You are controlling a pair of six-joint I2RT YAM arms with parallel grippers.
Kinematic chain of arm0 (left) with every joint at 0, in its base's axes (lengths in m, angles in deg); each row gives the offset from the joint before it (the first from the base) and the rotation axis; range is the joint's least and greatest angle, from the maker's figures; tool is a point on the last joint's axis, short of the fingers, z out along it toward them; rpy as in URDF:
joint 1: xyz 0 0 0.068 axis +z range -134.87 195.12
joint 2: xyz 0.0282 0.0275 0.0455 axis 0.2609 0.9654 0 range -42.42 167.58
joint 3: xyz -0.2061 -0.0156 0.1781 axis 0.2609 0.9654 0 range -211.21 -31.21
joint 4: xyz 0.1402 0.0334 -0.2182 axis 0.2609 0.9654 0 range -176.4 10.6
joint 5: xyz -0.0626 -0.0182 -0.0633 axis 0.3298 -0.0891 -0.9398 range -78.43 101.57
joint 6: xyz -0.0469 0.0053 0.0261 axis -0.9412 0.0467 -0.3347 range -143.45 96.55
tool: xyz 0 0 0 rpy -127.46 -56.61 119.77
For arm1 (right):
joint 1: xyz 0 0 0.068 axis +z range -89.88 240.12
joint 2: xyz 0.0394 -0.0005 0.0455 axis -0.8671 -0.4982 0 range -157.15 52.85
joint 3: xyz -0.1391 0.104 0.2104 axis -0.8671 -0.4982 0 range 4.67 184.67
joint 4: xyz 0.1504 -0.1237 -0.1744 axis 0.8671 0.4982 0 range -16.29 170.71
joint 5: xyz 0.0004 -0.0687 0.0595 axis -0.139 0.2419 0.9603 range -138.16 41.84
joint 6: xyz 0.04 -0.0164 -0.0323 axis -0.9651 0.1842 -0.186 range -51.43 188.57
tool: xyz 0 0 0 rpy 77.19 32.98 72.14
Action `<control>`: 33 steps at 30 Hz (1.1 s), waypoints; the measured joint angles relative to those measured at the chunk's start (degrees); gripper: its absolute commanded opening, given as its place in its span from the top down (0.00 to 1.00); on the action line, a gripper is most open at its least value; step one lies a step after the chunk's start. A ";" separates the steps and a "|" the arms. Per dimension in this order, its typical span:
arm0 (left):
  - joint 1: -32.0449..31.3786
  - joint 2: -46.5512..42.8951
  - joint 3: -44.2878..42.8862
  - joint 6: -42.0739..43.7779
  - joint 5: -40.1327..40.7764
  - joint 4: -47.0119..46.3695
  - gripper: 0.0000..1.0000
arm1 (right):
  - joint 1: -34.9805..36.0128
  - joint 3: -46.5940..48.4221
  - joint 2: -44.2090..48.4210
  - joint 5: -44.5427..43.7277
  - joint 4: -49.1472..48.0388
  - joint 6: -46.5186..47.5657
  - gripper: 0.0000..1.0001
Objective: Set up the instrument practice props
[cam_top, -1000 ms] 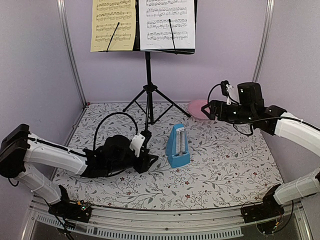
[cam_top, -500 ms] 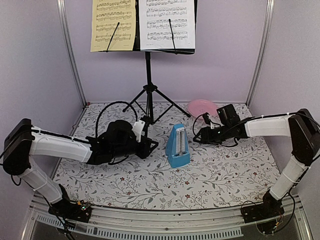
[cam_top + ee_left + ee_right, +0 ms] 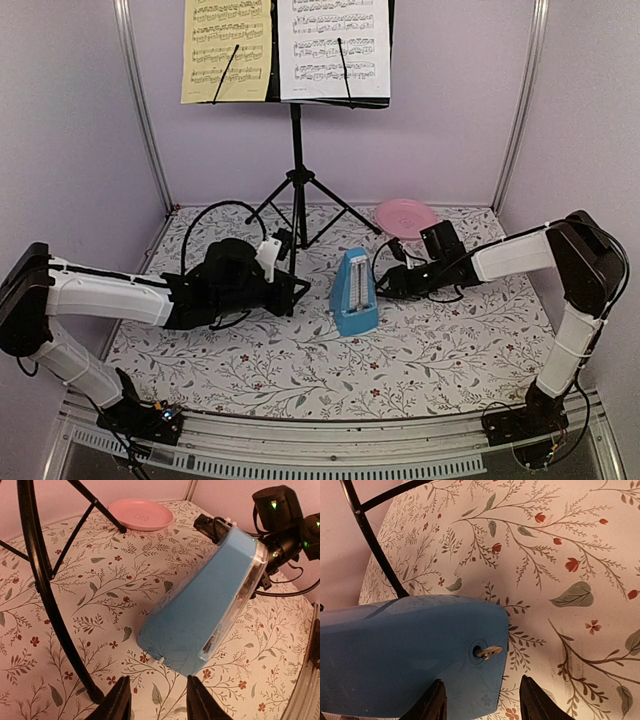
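The blue metronome (image 3: pixel 355 292) stands upright mid-table. My left gripper (image 3: pixel 297 294) hovers low just to its left, open, and its fingers (image 3: pixel 118 703) frame bare cloth short of the metronome (image 3: pixel 210 595). From the right, my right gripper (image 3: pixel 386 284) faces the metronome's side (image 3: pixel 405 655), open. The metal winding key (image 3: pixel 488 652) lies ahead between its fingertips (image 3: pixel 534 700), untouched. At the back the black music stand (image 3: pixel 296 150) holds a pale-yellow sheet (image 3: pixel 225 45) and a white sheet (image 3: pixel 333 45).
A pink plate (image 3: pixel 405 214) lies at the back right, behind my right arm. The stand's tripod legs (image 3: pixel 47 595) spread close to my left gripper. The floral cloth (image 3: pixel 440 350) covers the table between lilac walls.
My right arm swung down from beside the pink plate to the metronome's right side, jaws narrowing. My left gripper shifted slightly back and its jaws narrowed too. The metronome stayed put.
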 measured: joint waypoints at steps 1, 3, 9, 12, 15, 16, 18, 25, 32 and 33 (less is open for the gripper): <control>0.02 -0.66 0.39 -0.02 0.15 0.02 0.60 | 0.48 -0.35 0.00 0.00 -0.68 -0.02 0.49; 0.11 -1.66 0.92 -0.04 0.46 0.07 0.59 | 1.40 -1.29 0.00 0.48 -2.01 -0.31 0.49; 0.48 -3.15 1.49 -0.07 1.05 0.20 0.45 | 6.10 -5.14 0.00 1.77 -4.92 -2.43 0.49; 0.59 -3.74 1.62 -0.04 0.92 0.24 0.27 | 8.81 -6.54 0.09 2.38 -6.05 -3.82 0.44; 0.74 -5.29 2.69 0.35 0.13 -0.39 0.18 | 11.08 -7.32 0.11 2.93 -7.67 -5.05 0.41; 0.74 -6.14 3.67 0.52 -0.31 -1.18 0.16 | 11.67 -7.76 0.20 3.32 -8.79 -5.62 0.41; 0.72 -8.31 6.36 0.90 -1.42 -2.75 0.03 | 12.35 -8.94 0.72 4.04 -11.28 -6.71 0.40; -1.25 -8.81 7.65 0.98 -0.68 -3.93 0.01 | 11.98 -13.09 6.73 5.38 -16.09 -8.39 0.36; -5.46 -0.90 0.63 -1.22 3.98 -4.79 0.01 | 6.27 -18.62 18.05 6.69 -18.34 -9.73 0.21; -5.88 0.24 -0.15 -1.44 4.20 -5.05 0.01 | 5.46 -19.06 19.19 6.64 -18.36 -9.84 0.18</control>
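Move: The metronome stands upright between the hands, its middle about 12 cm to the left hand's right, 3 cm ahead and 3 cm lower. The stand's near leg foot is some 4 cm ahead of the left hand, 2 cm to its left and 13 cm below. From the low right hand the metronome's middle is about 6 cm left, 3 cm back and 5 cm up, while the stand's right leg foot lies 20 cm straight ahead, 5 cm below. The right hand sweeps about 10 cm back and 6 cm left, low over the table, its part-open fingers shoving the metronome's lower right side towards the left hand, then rises some 9 cm and draws off to the right, fingertips tipping up about 15 degrees and opening further. The left hand rises slightly and edges left and back while its half-open fingers spread fully, then comes about 5 cm right towards the metronome. ##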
